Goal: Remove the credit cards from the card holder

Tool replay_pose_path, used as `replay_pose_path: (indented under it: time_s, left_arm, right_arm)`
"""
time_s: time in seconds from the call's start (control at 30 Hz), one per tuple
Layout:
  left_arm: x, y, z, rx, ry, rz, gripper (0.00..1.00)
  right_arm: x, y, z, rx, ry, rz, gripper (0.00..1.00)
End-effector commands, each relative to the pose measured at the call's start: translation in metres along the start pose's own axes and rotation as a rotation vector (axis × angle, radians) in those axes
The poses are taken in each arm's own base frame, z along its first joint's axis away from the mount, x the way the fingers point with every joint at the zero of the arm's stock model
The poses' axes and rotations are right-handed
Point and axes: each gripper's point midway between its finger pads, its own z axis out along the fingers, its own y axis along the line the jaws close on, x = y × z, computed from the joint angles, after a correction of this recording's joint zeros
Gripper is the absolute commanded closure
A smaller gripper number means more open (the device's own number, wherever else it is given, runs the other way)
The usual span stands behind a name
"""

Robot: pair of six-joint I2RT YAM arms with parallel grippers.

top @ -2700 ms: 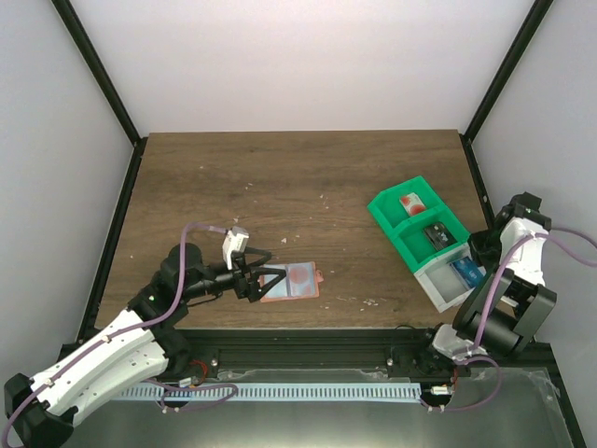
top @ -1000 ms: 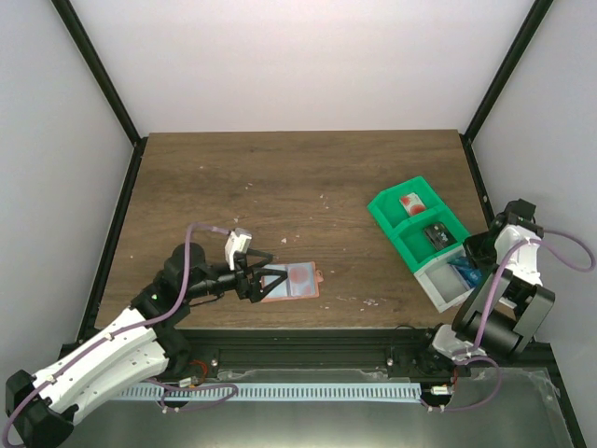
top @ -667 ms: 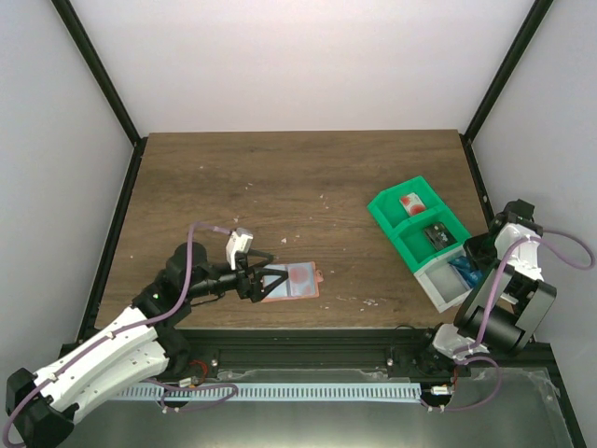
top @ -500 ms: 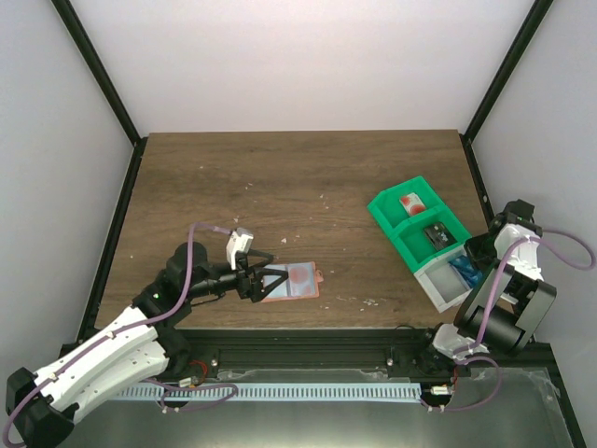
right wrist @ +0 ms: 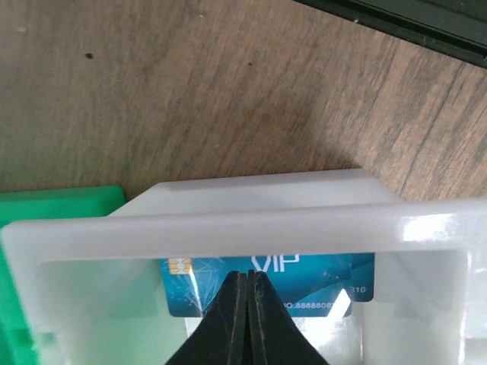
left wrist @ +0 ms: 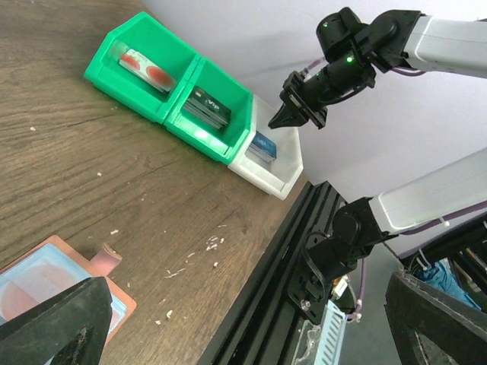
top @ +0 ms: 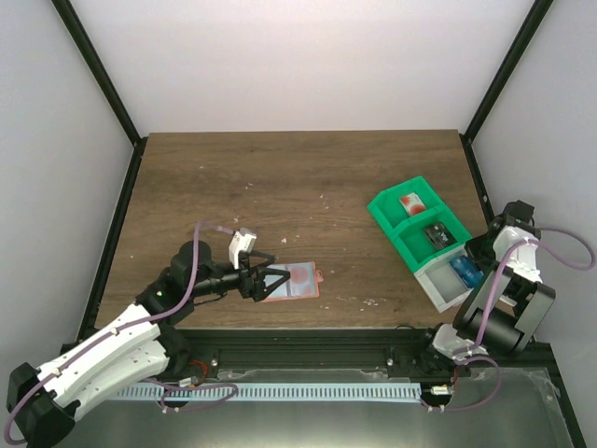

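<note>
The card holder [top: 294, 281] lies open on the table, tan-pink at the rim and light blue with a reddish patch inside; its corner also shows in the left wrist view [left wrist: 57, 281]. My left gripper [top: 264, 282] stands open at the holder's left edge, gripping nothing. A red and white credit card [top: 409, 202] and a dark one [top: 436, 233] lie in the green tray [top: 387, 207]. The blue card [right wrist: 304, 283] lies in the white bin [right wrist: 228, 224]. My right gripper [right wrist: 249, 277] hangs shut just above the blue card, its jaws pressed together with nothing between them.
The green tray and the white bin [top: 438, 289] stand in a row at the right, close to the table's front right corner. A black frame rail [top: 308, 336] runs along the near edge. Small white specks dot the wood.
The left arm has edged slightly right along the holder. The right gripper has come down a little toward the blue card in the white bin.
</note>
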Motion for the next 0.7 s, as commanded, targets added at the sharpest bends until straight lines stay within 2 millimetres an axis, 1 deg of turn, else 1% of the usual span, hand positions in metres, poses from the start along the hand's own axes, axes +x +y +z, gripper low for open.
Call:
replay_pose_path:
  time_s: [0.0, 0.07, 0.17, 0.3, 0.47, 0.53, 0.67]
  left_arm:
    - [0.001, -0.001, 0.002, 0.007, 0.002, 0.003, 0.0]
    - [0.002, 0.001, 0.003, 0.003, 0.005, 0.0, 0.0]
    - [0.004, 0.003, 0.004, -0.002, 0.014, -0.004, 0.0]
    - [0.004, 0.005, 0.004, -0.01, 0.016, -0.005, 0.0]
    - [0.005, 0.006, 0.004, -0.017, 0.017, -0.006, 0.0]
    - [0.006, 0.007, 0.004, -0.02, 0.022, -0.009, 0.0]
    - [0.006, 0.008, 0.005, -0.025, 0.023, -0.009, 0.0]
  right_arm:
    - [-0.005, 0.019, -0.022, -0.096, -0.042, -0.023, 1.0]
    - [0.003, 0.024, -0.025, -0.142, -0.026, -0.016, 1.0]
    - [0.018, 0.025, -0.026, -0.177, -0.001, 0.001, 0.99]
    - [0.043, 0.023, -0.022, -0.216, 0.044, 0.017, 1.0]
    - [0.066, 0.027, -0.015, -0.217, 0.077, -0.014, 0.99]
    - [0.073, 0.027, -0.01, -0.213, 0.098, -0.018, 1.0]
    - [0.075, 0.02, 0.0, -0.187, 0.09, -0.006, 0.99]
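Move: The stack of blue credit cards lies in the white box, some 3 cm to the right hand's left, 2 cm back and 4 cm below the shut fingertips, which are near the box's outer right wall. The white box's middle is about 5 cm left and 4 cm back; the black cards in the green compartment lie around 9 cm left and 5 cm ahead. From the left hand, the blue cards are roughly 47 cm right, 5 cm ahead and 21 cm below. Leftward in a low arc, the right hand rises about 2 cm from beside the outer wall, then swings nearly 8 cm left over the blue cards while sinking to slightly below its starting height. The shut, empty fingers tilt some 10 degrees to point further left and forward, ending low over the bare floor on the cards' left side. ##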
